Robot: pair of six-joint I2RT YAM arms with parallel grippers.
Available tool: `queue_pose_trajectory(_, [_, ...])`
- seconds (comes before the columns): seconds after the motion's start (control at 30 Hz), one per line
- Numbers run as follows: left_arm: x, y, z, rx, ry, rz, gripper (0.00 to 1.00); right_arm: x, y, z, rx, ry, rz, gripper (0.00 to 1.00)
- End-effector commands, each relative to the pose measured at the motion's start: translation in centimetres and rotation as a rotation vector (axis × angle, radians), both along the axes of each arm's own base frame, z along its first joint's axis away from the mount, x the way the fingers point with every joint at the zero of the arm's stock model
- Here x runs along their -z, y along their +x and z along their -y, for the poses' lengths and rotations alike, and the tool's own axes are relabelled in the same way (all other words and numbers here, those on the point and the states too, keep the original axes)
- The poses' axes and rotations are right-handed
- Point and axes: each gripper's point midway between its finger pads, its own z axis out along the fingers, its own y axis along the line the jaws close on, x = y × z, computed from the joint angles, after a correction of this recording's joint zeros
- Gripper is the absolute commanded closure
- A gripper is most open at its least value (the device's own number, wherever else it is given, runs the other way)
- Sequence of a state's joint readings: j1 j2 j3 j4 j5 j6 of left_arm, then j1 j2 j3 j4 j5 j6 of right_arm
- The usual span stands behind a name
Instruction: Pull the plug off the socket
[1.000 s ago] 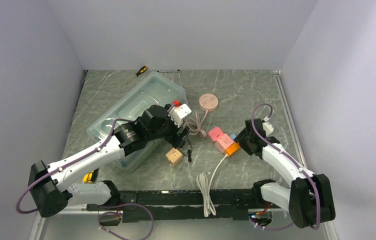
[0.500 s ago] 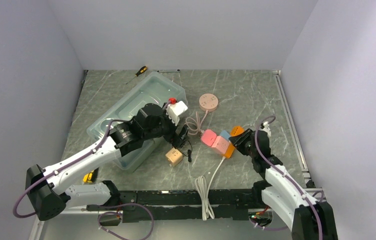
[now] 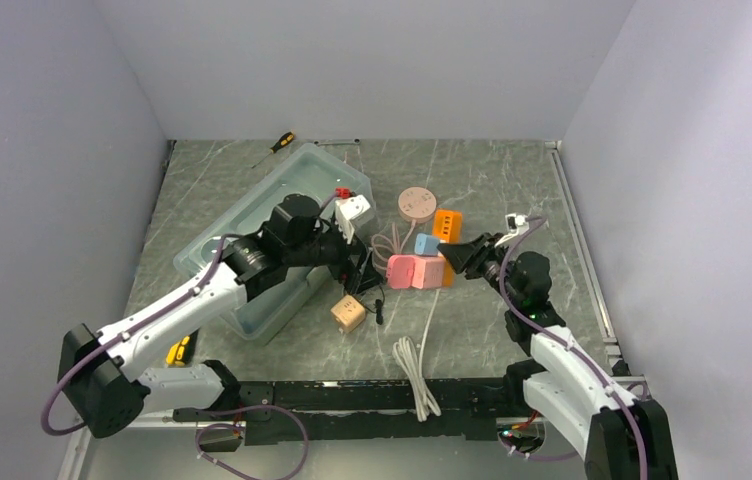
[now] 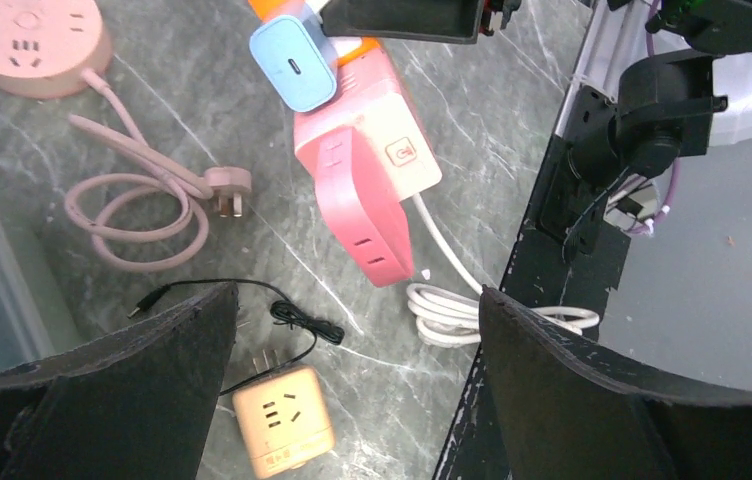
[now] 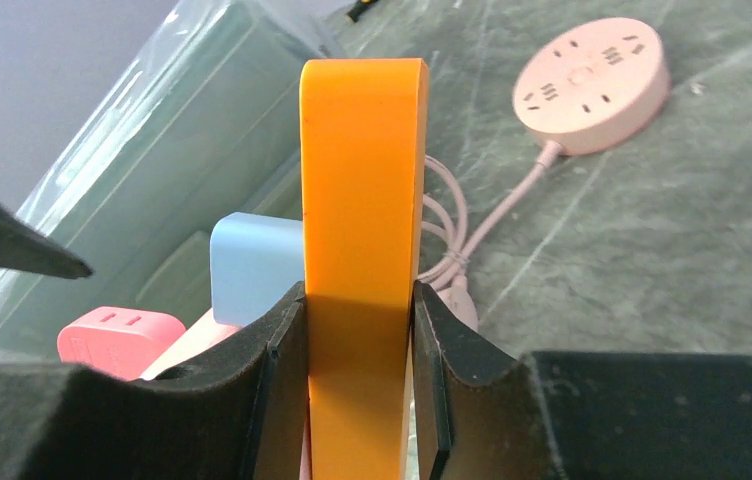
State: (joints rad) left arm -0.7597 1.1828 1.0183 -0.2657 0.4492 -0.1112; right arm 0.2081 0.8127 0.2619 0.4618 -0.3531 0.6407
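Note:
A pink socket block (image 3: 410,271) is held up above mid-table with a pale blue plug (image 3: 426,244) seated in an orange block (image 3: 447,222) at its right end. My right gripper (image 3: 451,256) is shut on the orange block (image 5: 362,200), pinched between both fingers; the blue plug (image 5: 252,265) sits just left of them. My left gripper (image 3: 359,270) is open and empty, hovering just left of the pink socket block (image 4: 362,190). In the left wrist view the blue plug (image 4: 292,60) stands by the block's far end, and my open left gripper (image 4: 352,390) holds nothing.
A clear plastic bin (image 3: 272,225) lies under the left arm. A beige cube adapter (image 3: 348,313) with a thin black cord, a round pink power strip (image 3: 417,203) with coiled cable, a white cable (image 3: 414,360), and a screwdriver (image 3: 277,145) at the back.
My right gripper has swung left and up, holding the orange block, and the pink socket block rose, moved left and turned with it. My left gripper edged slightly back, still open.

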Motion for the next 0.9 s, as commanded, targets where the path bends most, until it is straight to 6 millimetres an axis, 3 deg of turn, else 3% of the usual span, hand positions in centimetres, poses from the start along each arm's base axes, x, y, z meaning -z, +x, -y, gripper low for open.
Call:
queue_pose_trajectory(0.0, [-0.8,0.1,0.9,0.050,-0.061,-0.043,0.06,-8.9,-0.1,-2.2,-0.139,0.040,0.339,1.00])
queue_pose_trajectory(0.13, [0.3,0.7,1.0,0.053,-0.067,-0.117,0.07,-9.8,-1.0,-2.4,-0.149,0.080,0.388,1.00])
queue_pose_trajectory(0.33, [1.7,-0.1,2.2,0.107,-0.080,-0.224,0.08,-9.3,-1.8,-1.8,-0.063,0.032,0.421,1.00])
queue_pose_trajectory(0.47, [2.3,-0.3,2.7,0.127,-0.080,-0.248,0.08,-8.5,-1.2,-0.8,0.070,-0.018,0.395,1.00])
queue_pose_trajectory(0.7, [3.3,-1.6,4.0,0.195,-0.076,-0.303,0.08,-6.6,-0.3,-1.3,0.128,-0.040,0.325,1.00])
queue_pose_trajectory(0.87, [3.3,-1.4,3.6,0.166,-0.053,-0.274,0.08,-5.7,0.3,-1.2,0.151,-0.052,0.288,1.00])
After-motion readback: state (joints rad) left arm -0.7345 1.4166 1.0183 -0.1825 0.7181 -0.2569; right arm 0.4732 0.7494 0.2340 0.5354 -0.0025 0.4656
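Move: The pink plug the open left hand goes for sits about 6 cm to its right and 6 cm below, level fore and aft. The pink cube it is plugged into is some 4 cm farther right; the blue adapter is about 10 cm right and 4 cm ahead. From the right hand, which already grips the orange strip, the plug lies about 9 cm left and 2 cm back, near its height. Open left hand sinks about 5 cm, easing right, towards the pink plug while right hand lifts, then lowers strip. ##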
